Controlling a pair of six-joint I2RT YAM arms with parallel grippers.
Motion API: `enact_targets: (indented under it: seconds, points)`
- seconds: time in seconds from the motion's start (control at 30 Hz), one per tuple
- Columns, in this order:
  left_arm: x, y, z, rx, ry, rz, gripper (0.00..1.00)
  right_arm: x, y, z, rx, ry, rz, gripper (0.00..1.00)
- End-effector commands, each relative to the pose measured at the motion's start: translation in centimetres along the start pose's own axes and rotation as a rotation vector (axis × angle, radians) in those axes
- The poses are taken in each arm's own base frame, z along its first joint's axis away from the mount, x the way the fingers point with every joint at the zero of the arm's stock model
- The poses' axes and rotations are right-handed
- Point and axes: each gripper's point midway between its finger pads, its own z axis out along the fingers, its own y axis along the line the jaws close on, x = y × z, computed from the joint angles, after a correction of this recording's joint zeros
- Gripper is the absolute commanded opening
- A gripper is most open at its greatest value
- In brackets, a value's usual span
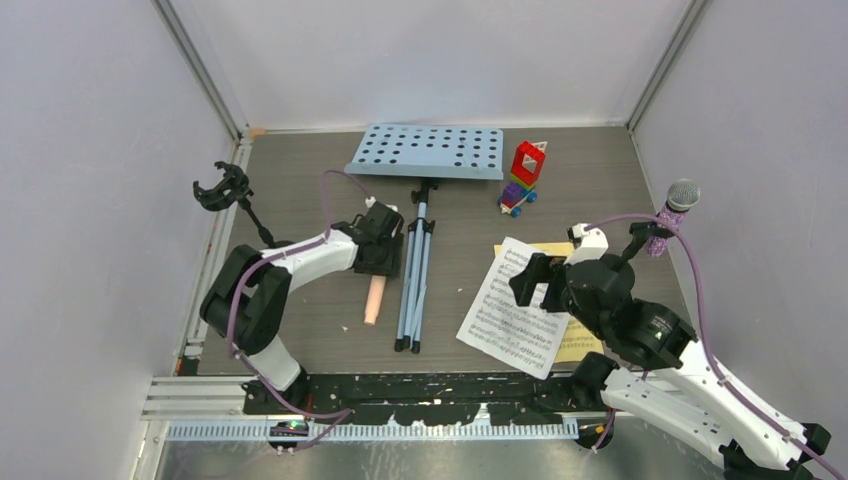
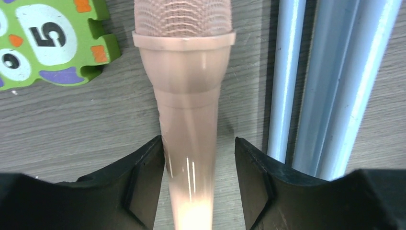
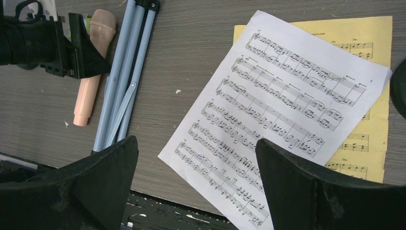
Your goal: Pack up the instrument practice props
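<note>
The peach microphone (image 1: pixel 373 300) lies on the table, with its mesh head far from the left wrist camera. My left gripper (image 1: pixel 382 262) is low over it and open. Its fingers stand on either side of the handle (image 2: pixel 189 120), the left one against it and a gap at the right. My right gripper (image 3: pixel 196 140) hovers open above the white score sheet (image 3: pixel 282 110), which overlaps the yellow sheet (image 3: pixel 368 134). The pale-blue music rack (image 1: pixel 428 152) lies flat, its folded legs (image 2: pixel 330 86) just right of the microphone. At the right a purple glitter microphone (image 1: pixel 670 220) stands in a holder.
An empty black mic holder (image 1: pixel 222 188) stands at the table's left edge. A colourful toy brick car (image 1: pixel 523 178) sits right of the rack. A small green numbered block (image 2: pixel 48 43) lies beside the microphone head. The table's front edge (image 3: pixel 158 196) is just below my right gripper.
</note>
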Motion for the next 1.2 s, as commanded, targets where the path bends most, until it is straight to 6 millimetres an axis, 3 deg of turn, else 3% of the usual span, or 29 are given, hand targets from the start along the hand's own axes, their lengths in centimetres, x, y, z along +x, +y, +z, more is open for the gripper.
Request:
enact_targets:
  seconds: [0.0,0.23,0.5,0.73,0.9,1.07,1.17]
  points:
    - [-2.3,0.0,-3.1,0.014,-0.101,-0.019,0.58,-2.7,0.2,-1.2,0.007,-0.07,-0.019,0.97]
    - [-5.3,-0.6,-7.4,0.058,-0.203,-0.005,0.66,-5.4,0.1,-2.2,0.06,-0.089,-0.155,0.97]
    - [-7.4,-1.6,-13.1,0.169,-0.377,-0.019,0.69,-11.3,-1.5,-5.1,0.215,-0.246,-0.153,0.97]
    - [-9.4,-5.6,-19.3,0.376,-0.612,0.135,0.7,-14.4,-1.8,-9.2,0.176,-0.377,0.013,0.97]
    - [-11.1,-11.7,-22.2,0.53,-0.764,0.256,0.71,-16.3,-2.0,-13.1,0.083,-0.487,0.108,0.96]
    - [-11.9,-22.0,-25.2,0.687,-0.938,0.455,0.76,-17.5,-2.8,-16.7,0.033,-0.555,0.156,0.96]
    - [-13.1,-27.9,-24.3,0.753,-0.962,0.52,0.77,-17.3,-3.4,-17.3,0.04,-0.558,0.151,0.96]
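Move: The sparkly microphone in its upright holder is about 8 cm ahead of the right hand, 19 cm to its right and some 12 cm higher. The white sheet lies 19 cm below that hand, 1 cm ahead and 2 cm left. From the left hand the sparkly microphone is roughly 50 cm right, level in reach and 28 cm higher; the beige microphone lies right at its fingers, and the folded stand's legs 7 cm to the right, level. Straight up off the laid-down beige microphone, the left hand lifts some 23 cm while its fingers spread further, then sweeps right about 18 cm over the folded stand towards the sparkly microphone, its wrist tipping up and swinging clockwise. The right hand, still wide open, climbs some 20 cm and goes right towards that same microphone, also tipping up, without touching it. ##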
